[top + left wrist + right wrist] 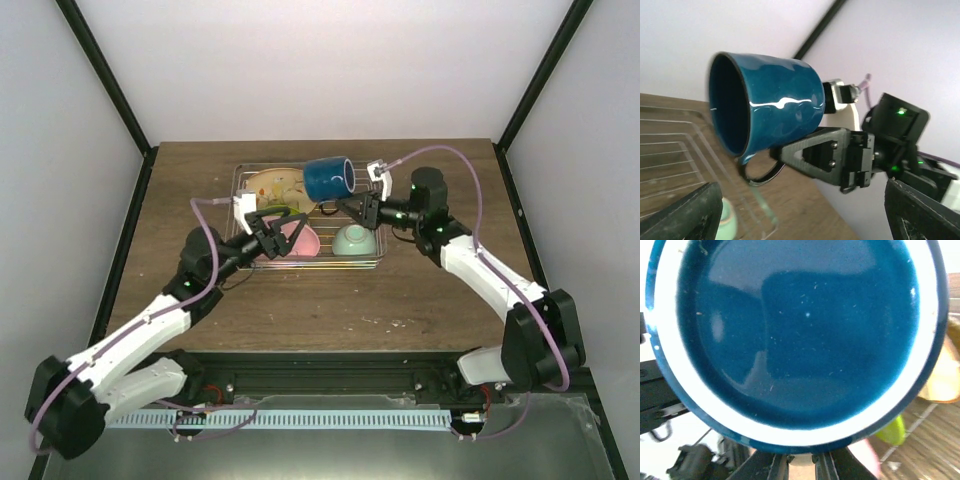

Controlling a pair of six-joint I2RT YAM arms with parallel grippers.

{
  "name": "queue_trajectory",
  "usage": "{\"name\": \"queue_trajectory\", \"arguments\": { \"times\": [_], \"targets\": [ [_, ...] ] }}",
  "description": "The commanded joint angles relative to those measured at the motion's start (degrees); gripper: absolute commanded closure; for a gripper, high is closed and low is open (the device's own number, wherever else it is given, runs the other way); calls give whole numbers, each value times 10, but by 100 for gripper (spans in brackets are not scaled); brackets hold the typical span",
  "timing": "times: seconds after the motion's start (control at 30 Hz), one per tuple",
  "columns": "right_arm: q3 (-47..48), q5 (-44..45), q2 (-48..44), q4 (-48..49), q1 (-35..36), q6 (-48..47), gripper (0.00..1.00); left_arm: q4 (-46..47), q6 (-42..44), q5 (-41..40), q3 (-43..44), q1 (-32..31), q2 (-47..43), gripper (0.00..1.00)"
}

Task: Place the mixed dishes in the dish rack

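Observation:
The dark blue mug (327, 178) hangs on its side above the back of the dish rack (243, 178). My right gripper (343, 205) is shut on the mug's handle (757, 176), just below the body (770, 107). In the right wrist view the mug's base (800, 335) fills the frame above the right gripper (801, 461). My left gripper (275, 235) stands open over the rack's front left, nothing between its fingers (685, 215). The rack holds the cream plate (270, 185), lime-green plate (288, 211), pink plate (302, 241) and mint-green bowl (355, 240).
The rack sits mid-table on the brown wooden top (400, 295). Black frame posts (110, 80) rise at the back corners, with white walls behind. Both arms reach in over the rack from either side, close to each other.

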Motion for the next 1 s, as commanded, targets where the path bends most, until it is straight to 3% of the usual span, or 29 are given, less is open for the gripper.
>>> {"name": "queue_trajectory", "arguments": {
  "times": [0.0,0.2,0.37,0.6,0.97],
  "targets": [
    [64,131,-12,-96,-11,-74,99,-213,99,-122,35,0,-64,10],
    [153,281,48,-227,-17,-108,99,-354,138,-219,76,1,-104,10],
    [244,386,128,-325,-17,-134,99,-389,152,-245,88,1,-114,10],
    [345,442,218,-406,-17,-195,99,-404,161,-255,85,1,-130,10],
    [390,440,301,-439,-16,-236,99,-410,168,-266,80,2,-129,10]
  ]
}}
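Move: The right hand holds the blue mug by its handle. The free back-right bay of the rack lies about 15 cm ahead of it, 3 cm to its right and 23 cm below. The mint bowl sits 2 cm ahead, 4 cm right, and the pink plate 2 cm ahead, 11 cm left; the beige plate is some 12 cm ahead and 13 cm left, all around 20 cm lower. From the empty left hand the bay is roughly 20 cm ahead, 12 cm right and 27 cm down. Forward, down and somewhat right, the right hand carries the mug about 20 cm in all over the rack towards its back-right bay, sinking mostly in the later part. It keeps its pinch on the handle while the fingers tip downward some 45 degrees and swing clockwise, turning the mug's mouth down. The left hand, still open, draws away to the left, turning counter-clockwise. ##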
